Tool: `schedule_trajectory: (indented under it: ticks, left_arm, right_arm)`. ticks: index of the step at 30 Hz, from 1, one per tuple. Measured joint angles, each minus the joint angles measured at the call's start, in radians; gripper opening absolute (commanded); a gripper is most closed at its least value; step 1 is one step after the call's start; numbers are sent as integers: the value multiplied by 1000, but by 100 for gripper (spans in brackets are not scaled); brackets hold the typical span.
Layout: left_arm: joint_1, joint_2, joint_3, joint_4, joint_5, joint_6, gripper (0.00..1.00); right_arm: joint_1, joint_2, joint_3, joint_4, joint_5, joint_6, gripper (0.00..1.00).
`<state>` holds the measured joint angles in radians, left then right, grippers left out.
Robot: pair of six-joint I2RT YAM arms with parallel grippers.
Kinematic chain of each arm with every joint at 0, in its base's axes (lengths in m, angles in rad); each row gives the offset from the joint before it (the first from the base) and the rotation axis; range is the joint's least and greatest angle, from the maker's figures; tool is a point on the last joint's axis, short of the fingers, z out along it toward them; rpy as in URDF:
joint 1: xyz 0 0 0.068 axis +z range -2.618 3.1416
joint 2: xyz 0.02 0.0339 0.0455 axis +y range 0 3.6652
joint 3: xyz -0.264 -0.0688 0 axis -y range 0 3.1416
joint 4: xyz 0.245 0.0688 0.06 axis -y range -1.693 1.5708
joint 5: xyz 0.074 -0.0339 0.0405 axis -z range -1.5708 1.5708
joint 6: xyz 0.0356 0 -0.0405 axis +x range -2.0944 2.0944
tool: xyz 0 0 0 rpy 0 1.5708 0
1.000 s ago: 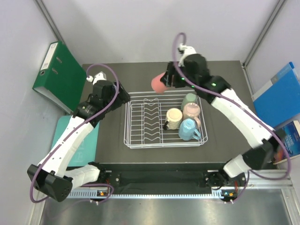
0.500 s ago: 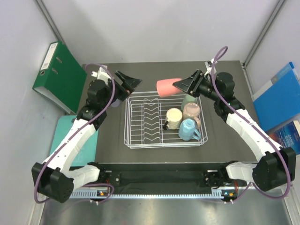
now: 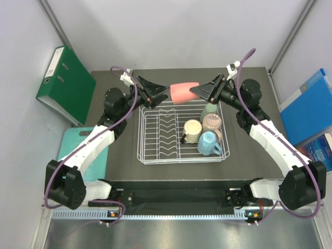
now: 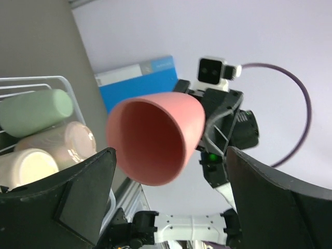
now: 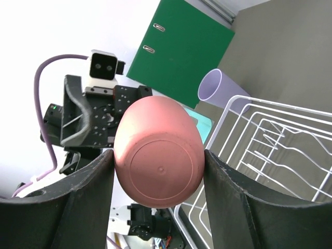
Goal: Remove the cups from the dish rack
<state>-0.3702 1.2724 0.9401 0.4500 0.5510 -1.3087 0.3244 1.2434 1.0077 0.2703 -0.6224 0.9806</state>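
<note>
My right gripper point(image 3: 199, 91) point(image 5: 158, 158) is shut on the pink cup point(image 3: 184, 92) point(image 5: 158, 150), held on its side in the air over the far edge of the dish rack point(image 3: 150, 155). The cup's open mouth point(image 4: 150, 140) faces my left gripper point(image 3: 163, 93) point(image 4: 168, 199). That gripper is open, its fingers standing either side of the rim with gaps. Inside the rack's right end lie a mint green cup point(image 3: 209, 109), a pale pink cup point(image 3: 212, 122), a cream-yellow cup point(image 3: 192, 129) and a light blue cup point(image 3: 208, 143). A lavender cup point(image 5: 218, 88) stands on the table by the rack's far corner.
A green binder point(image 3: 65, 83) leans at the far left, with a teal board point(image 3: 70, 142) in front of it. Blue books point(image 3: 306, 106) stand at the right wall. The rack's row of upright prongs point(image 3: 166, 129) fills its middle.
The right arm swung round and turned the pink cup on its side, mouth to the left. The left arm rose and reached right until its open fingers flank the cup's rim.
</note>
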Motion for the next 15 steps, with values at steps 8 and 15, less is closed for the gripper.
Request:
schedule_trajectory:
  ticks: [8,15]
  left_arm:
    - [-58,0,1,57,36,-28,87]
    - [-77,3,1,47,43,-19,34]
  right_arm:
    - [40,64,0,74,-7,39,0]
    - [100,108,0,109,-8,63,0]
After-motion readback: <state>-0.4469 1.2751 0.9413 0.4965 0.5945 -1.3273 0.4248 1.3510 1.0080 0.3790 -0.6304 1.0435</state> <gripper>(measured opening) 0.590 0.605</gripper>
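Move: The pink cup, lying on its side in the air and held by its base in the right fingers, has its middle about 8 cm to the left hand's right and 4 cm to the right hand's left, level with both; the open left gripper is some 12 cm left of the right hand. From the right hand, about 18 cm below, the cream mug is 4 cm back and 2 cm left, the green cup 5 cm ahead and 6 cm right. The pink cup is carried mouth first into the open left gripper: the right hand, keeping its grip on the base, goes about 4 cm left while sinking a little. The left hand comes to meet it, some 3 cm right and as much back with a slight clockwise turn, then stops and partly closes its fingers around the mouth end, one finger seemingly inside the rim. ##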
